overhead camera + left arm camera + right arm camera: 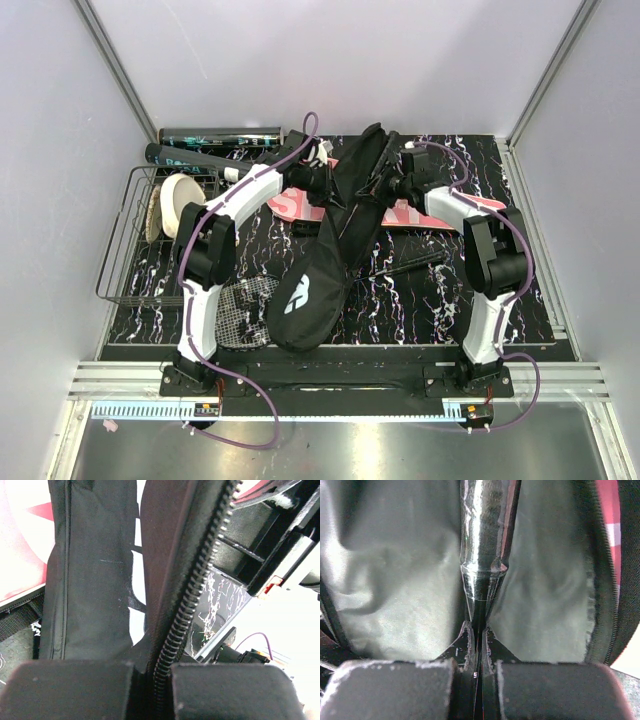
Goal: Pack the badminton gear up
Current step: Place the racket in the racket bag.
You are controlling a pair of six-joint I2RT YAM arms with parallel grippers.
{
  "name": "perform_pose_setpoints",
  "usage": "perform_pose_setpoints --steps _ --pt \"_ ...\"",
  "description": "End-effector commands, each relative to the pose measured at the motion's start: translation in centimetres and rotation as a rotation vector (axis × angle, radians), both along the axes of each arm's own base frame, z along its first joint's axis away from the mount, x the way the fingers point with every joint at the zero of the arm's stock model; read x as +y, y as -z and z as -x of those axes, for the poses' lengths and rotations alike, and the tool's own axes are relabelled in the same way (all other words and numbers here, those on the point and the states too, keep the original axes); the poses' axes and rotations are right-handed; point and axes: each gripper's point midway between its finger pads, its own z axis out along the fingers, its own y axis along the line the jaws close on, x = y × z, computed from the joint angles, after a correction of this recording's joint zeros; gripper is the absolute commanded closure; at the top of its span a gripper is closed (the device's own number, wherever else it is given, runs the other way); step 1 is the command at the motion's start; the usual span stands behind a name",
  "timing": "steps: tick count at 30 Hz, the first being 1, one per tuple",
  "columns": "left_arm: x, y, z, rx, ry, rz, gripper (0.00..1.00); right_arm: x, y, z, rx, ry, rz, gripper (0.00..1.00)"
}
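The black bag (305, 290) lies lengthwise down the middle of the table, its open end raised at the back. My left gripper (328, 180) is shut on the bag's zipper edge (200, 575), which runs between the fingers (75, 690). My right gripper (479, 630) is inside the bag's grey lining (385, 580). It is shut on a thin racket shaft that widens into a glossy dark handle (485, 525). Another racket's strung head (245, 305) pokes out from under the bag at the left. The pink case (300, 205) lies under both grippers. Two dark tubes (220, 134) rest at the back left.
A black wire basket (120, 250) stands at the left edge with a cream round disc (180, 205) in it. A thin dark shaft (410, 262) lies on the marbled table right of the bag. Walls close in the table on three sides.
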Motion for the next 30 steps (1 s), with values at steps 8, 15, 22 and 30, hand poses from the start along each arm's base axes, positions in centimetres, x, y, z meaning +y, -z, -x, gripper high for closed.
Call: perform_pose_setpoints --steps 8,15,22,30 --pt "-2.4 -4.4 -0.7 -0.116 0.098 0.153 1.00 4.7 1.4 1.7 -0.009 -0.228 0.130 1.00" --pt "-2.6 -3.8 -0.5 -0.102 0.124 0.177 1.00 6.1 5.5 0.9 0.085 -0.301 0.084 0.98" --pt "-0.5 -2.0 -1.6 -0.075 0.032 0.141 1.00 4.4 3.1 1.5 0.048 -0.320 0.106 0.68" --pt "1.1 -1.8 -2.7 -0.095 -0.040 0.121 1.00 -2.0 -4.3 5.8 0.047 -0.173 0.202 0.16"
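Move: My right hand holds the black racket's shaft just below the handle. The racket bag's narrow end, where that handle must lie, is about 7 cm ahead, 2 cm left and 5 cm below. The bag's wide end lies some 25 cm back and 14 cm left, and the red bag's right part about 4 cm back and 15 cm right. From my left hand, which pinches the zip edge, the narrow end is roughly 9 cm ahead and 6 cm right, lower down. I swing my right hand left about 5 cm and slightly forward, then sink it some 6 cm to lay the racket's handle down into the open bag. There I open my fingers, let go of the shaft, and draw back and to the right, lifting a little at the last. My left hand keeps its pinch on the zip edge and lowers it about 3 cm. ##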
